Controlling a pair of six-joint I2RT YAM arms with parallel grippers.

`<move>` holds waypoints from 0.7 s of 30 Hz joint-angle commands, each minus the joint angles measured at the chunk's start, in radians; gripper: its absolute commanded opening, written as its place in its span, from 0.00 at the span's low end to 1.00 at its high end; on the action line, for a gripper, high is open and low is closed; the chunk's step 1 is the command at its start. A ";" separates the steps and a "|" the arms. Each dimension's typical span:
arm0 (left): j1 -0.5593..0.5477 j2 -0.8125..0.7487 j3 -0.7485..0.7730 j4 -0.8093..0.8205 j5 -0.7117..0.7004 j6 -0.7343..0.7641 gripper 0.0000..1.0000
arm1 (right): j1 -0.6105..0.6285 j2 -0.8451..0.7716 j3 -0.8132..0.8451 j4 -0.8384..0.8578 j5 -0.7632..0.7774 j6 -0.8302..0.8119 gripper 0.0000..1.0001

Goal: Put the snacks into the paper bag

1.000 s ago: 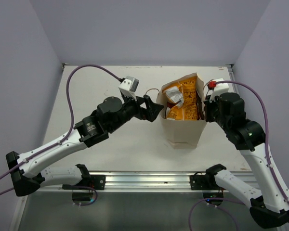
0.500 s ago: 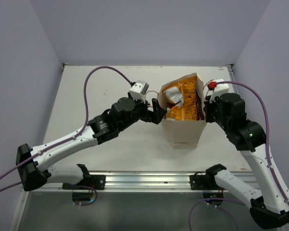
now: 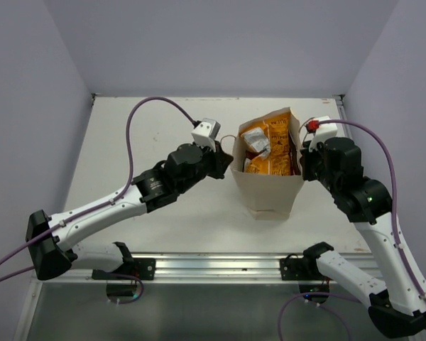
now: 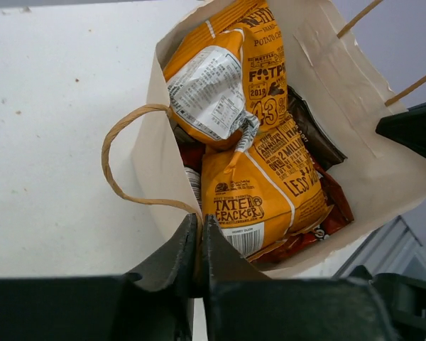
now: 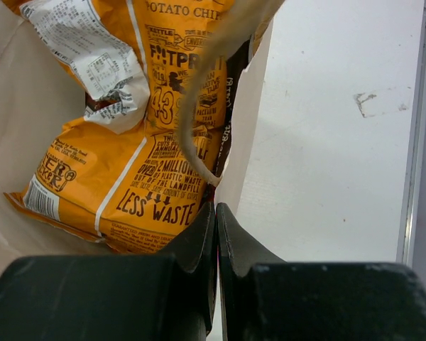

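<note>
The paper bag (image 3: 270, 195) stands upright right of the middle of the table with its mouth open. Orange snacks (image 4: 263, 185) fill it, with a dark brown packet (image 4: 314, 133) and a red-orange packet (image 4: 321, 219) beside and beneath them. My left gripper (image 4: 200, 222) is shut on the bag's left loop handle, just outside the rim. My right gripper (image 5: 216, 209) is shut on the opposite rim, next to the other handle (image 5: 192, 114). In the top view the two grippers (image 3: 227, 158) (image 3: 303, 165) flank the bag's mouth.
The bag sits on a white tabletop (image 3: 142, 128) enclosed by pale walls on three sides. A metal rail (image 3: 213, 266) carrying the arm bases runs along the near edge. The table's right edge (image 5: 417, 142) lies close to the right arm.
The left gripper moved right to the bag's left rim and went from wide open to shut on the left handle. The right arm and the bag stayed put.
</note>
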 commanded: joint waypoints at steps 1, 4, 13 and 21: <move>-0.003 -0.010 0.062 -0.018 -0.047 0.029 0.00 | 0.004 -0.008 0.015 0.040 -0.011 -0.002 0.05; -0.003 0.006 0.088 -0.009 -0.040 0.044 0.00 | 0.005 -0.008 0.018 0.042 -0.016 -0.002 0.05; -0.003 0.042 0.178 0.011 -0.017 0.113 0.00 | 0.005 0.046 0.025 0.109 -0.159 0.042 0.00; -0.003 0.015 0.261 0.008 -0.056 0.185 0.00 | 0.004 0.150 0.151 0.215 -0.282 0.082 0.00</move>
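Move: The paper bag's left rim, at the handle root, lies right between the left hand's fingers, within a centimetre. The orange chips inside the bag sit about 10 cm to that hand's right, 4 cm farther out and some 6 cm lower. The right hand already holds the right rim at its handle root; the left rim is about 19 cm to its left and level, the orange chips 9 cm left, 4 cm ahead and 6 cm below. The left fingers finish shutting on the paper bag's left rim and handle root, then carry it up about 3 cm, creeping slightly forward as the wrist tips up a little. The right hand keeps its pinch on the right rim; after a short hold it draws left towards the left hand, some 5 cm with half as much forward, turning slightly counter-clockwise. ##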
